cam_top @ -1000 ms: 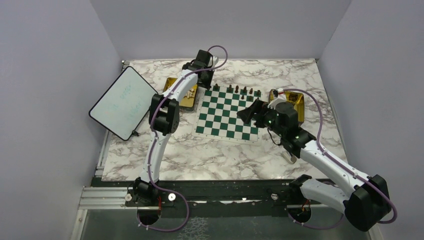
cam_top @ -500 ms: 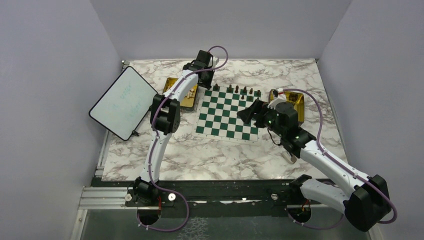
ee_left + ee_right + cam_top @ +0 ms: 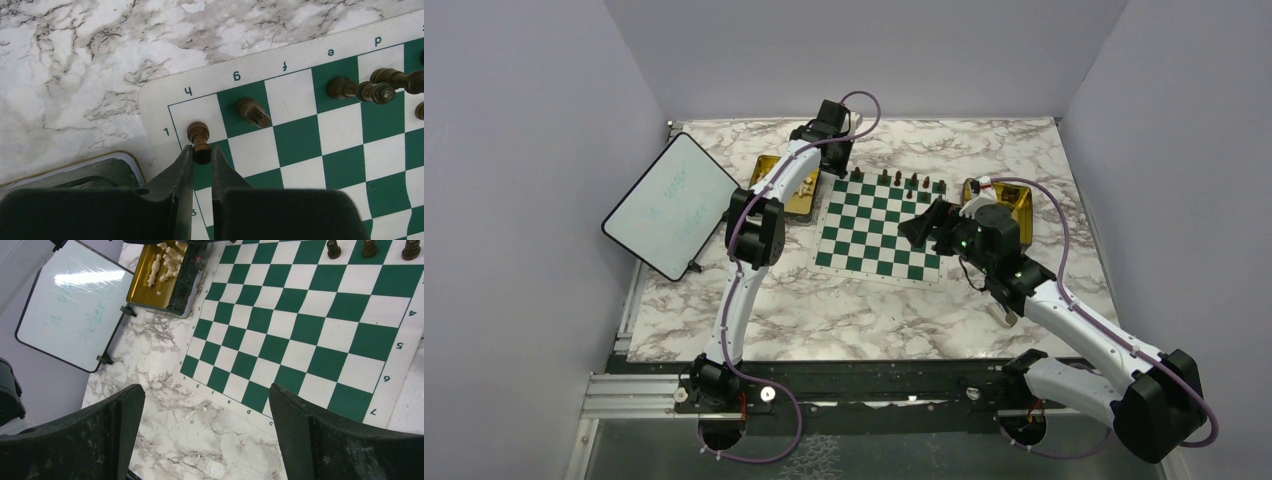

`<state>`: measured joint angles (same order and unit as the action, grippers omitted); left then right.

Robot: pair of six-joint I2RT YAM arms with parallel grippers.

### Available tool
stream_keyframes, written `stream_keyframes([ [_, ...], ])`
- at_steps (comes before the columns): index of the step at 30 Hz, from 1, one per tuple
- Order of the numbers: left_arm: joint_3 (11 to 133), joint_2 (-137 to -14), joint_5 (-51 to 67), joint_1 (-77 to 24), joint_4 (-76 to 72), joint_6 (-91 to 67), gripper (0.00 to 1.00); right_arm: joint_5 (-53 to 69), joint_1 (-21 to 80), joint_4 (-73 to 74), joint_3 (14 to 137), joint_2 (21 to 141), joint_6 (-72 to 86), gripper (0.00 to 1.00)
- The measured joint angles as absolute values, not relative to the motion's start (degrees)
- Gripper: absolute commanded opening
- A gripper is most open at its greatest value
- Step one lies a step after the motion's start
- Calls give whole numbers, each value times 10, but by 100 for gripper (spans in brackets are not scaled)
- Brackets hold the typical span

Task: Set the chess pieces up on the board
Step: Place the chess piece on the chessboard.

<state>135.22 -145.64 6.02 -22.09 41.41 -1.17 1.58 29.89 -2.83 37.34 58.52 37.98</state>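
The green-and-white board lies mid-table. My left gripper is at the board's far-left corner and is shut on a dark brown chess piece, which stands on the corner square by the "h" and "1" marks. More dark pieces stand along that same far row, the nearest one square over. My right gripper hangs open over the board's near-right edge, with only marble and board margin between its fingers. Cream pieces lie in a gold tray.
A gold tray sits left of the board under the left arm, and a second gold tray sits to its right. A small whiteboard with marker writing leans at the table's left edge. Grey walls close in the sides and back.
The left arm's elbow has shifted very slightly. Both grippers and the pieces look the same.
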Motion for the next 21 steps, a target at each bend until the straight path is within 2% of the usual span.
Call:
stream_keyframes([
  [10,1353,-1461,62,-221,401,-10,28,4,299,-28,373,585,380,99],
  [14,1353,-1465,62,-221,401,-10,31,3,299,-28,373,585,380,99],
  [18,1353,-1467,63,-221,401,-9,43,2,299,-28,373,586,380,99],
  [21,1353,-1467,64,-221,400,-9,46,1,299,-28,373,587,380,100],
])
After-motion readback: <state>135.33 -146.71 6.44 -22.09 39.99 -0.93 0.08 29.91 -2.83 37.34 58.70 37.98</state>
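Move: The chess piece stands on the far-left corner square, h1, its head between the left fingertips and its middle about 2 cm straight below that hand. The slant-topped piece on g1 stands level with it, some 4 cm to its right; the tall piece on e1 lies about 10 cm right and 1 cm nearer. The tray's middle is roughly 13 cm left and 3 cm back. From the right hand, the piece is about 24 cm ahead, 15 cm left and 16 cm lower. The left fingers let go of the chess piece's head on h1, spreading from a closed pinch to a little under half open so a gap shows on both sides. The hand stays almost in place around the piece, easing forward about half a centimetre, then sinking another half centimetre or so, with no turn of the wrist. ##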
